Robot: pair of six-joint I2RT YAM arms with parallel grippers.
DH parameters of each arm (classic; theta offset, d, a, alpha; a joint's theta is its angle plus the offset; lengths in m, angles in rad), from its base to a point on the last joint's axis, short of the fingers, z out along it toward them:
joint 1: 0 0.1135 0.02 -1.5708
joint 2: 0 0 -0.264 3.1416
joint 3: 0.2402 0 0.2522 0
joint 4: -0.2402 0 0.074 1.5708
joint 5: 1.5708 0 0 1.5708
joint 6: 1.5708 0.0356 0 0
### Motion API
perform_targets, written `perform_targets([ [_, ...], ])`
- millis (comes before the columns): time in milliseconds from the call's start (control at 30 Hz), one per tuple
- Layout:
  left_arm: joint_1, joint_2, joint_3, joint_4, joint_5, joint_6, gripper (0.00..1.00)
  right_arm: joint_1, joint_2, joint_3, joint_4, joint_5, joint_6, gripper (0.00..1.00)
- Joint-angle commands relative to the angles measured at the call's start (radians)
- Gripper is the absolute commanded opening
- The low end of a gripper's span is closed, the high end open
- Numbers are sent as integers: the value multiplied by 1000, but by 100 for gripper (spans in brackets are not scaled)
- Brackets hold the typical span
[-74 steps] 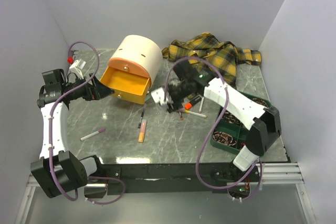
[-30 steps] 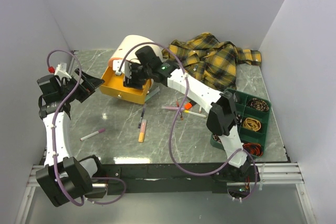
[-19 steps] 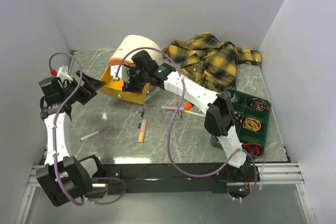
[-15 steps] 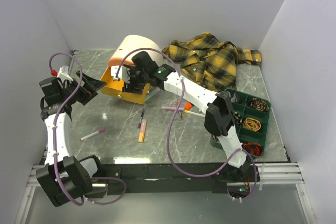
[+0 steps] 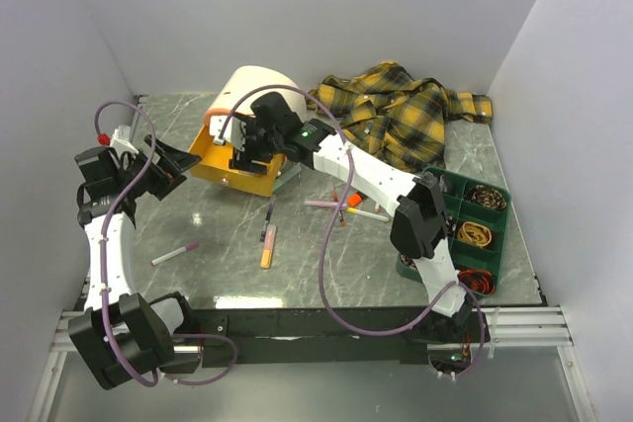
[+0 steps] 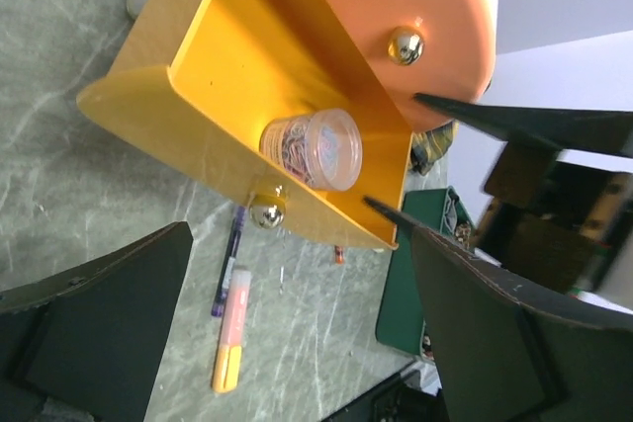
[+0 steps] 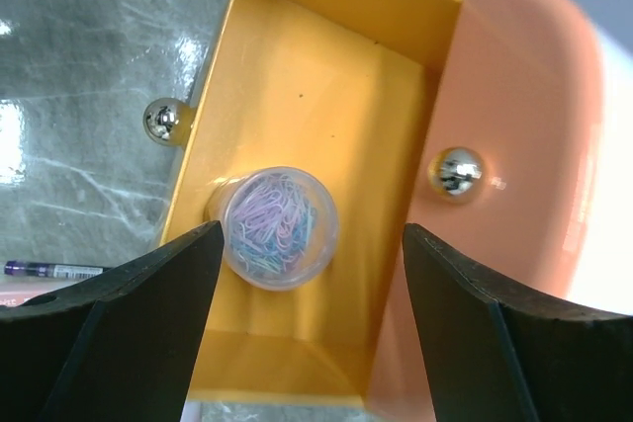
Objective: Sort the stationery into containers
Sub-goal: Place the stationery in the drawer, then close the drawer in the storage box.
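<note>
The cream drum box (image 5: pixel 255 88) has its orange drawer (image 5: pixel 229 173) pulled out. A clear round pot of coloured clips (image 7: pixel 279 226) lies inside the drawer (image 7: pixel 316 106). My right gripper (image 7: pixel 313 228) hangs open over it, its fingers apart from the pot on either side. Left of the drawer, my left gripper (image 5: pixel 174 167) is open and holds nothing; its view shows the same pot (image 6: pixel 312 150). On the table lie an orange-pink highlighter (image 5: pixel 267 246), a purple pen (image 5: pixel 267 221), a pink marker (image 5: pixel 174 253) and several pens (image 5: pixel 346 209).
A dark green divided tray (image 5: pixel 502 214) with coiled rubber bands stands at the right edge, partly behind the right arm. A yellow-and-black plaid shirt (image 5: pixel 406 116) lies bunched at the back. White walls close in the back and both sides.
My right arm has swung from the pens at mid-table to the open drawer, and its jaws have widened there. The left gripper has drawn back a little to the left.
</note>
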Motion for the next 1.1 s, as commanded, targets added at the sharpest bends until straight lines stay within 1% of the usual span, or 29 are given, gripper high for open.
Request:
perform_targets([
  [0, -3, -15, -29, -65, 32, 0, 93, 4, -158, -13, 73, -1, 49, 79],
  [33, -8, -15, -47, -68, 40, -8, 90, 3, -175, -24, 91, -4, 58, 75],
  [67, -9, -14, -67, -65, 50, -15, 84, -4, -209, -38, 150, -2, 70, 70],
  [100, -11, -9, -101, -40, 75, -31, 67, -7, -227, -79, 193, -4, 105, 58],
  [133, -11, -6, -118, -14, 95, -41, 42, -13, -243, -102, 239, -8, 119, 11],
  [167, -12, 5, -132, 21, 110, -54, 12, -19, -273, -128, 334, -2, 133, 0],
  [200, -21, 9, -140, 59, 119, -71, 1, -28, -283, -177, 384, 5, 153, 0],
  [267, -38, 28, -146, 113, 127, -89, 1, -34, -283, -207, 480, 25, 155, 0],
  [333, -61, 41, -149, 155, 113, -101, 1, -37, -252, -213, 536, 76, 162, 0],
  [500, -83, 48, -173, 201, 93, -117, 1, -51, -178, -153, 582, 116, 197, 0],
  [767, -92, 81, -184, 250, 98, -127, 1, -80, -60, -41, 584, 145, 227, 0],
  [967, -106, 133, -172, 300, 109, -155, 1, -103, -17, -12, 573, 148, 262, 0],
  [1067, -126, 158, -149, 300, 116, -152, 1, -108, -8, -16, 567, 148, 271, 0],
])
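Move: The yellow drawer's knob lies some 7 cm to the right of the left hand, 2 cm ahead and about 8 cm lower; the paperclip jar stands in the drawer about 5 cm to the right of that knob and 4 cm farther out. The right hand hovers with the jar about 5 cm beneath it, 1 cm ahead and 1 cm left. The rounded chest's middle lies some 14 cm ahead of it, 4 cm right and 8 cm lower. No touch can be made out for certain: the right hand shuts its emptied fingers while rising about 15 cm off the paperclip jar, then reaches some 9 cm forward and sinks again over the chest's white top, its left side rolled up about 25 degrees. The left hand shuts too, dropping about 6 cm and shifting 4 cm right, dipping back before easing forward, tips closing on the yellow drawer's knob. ##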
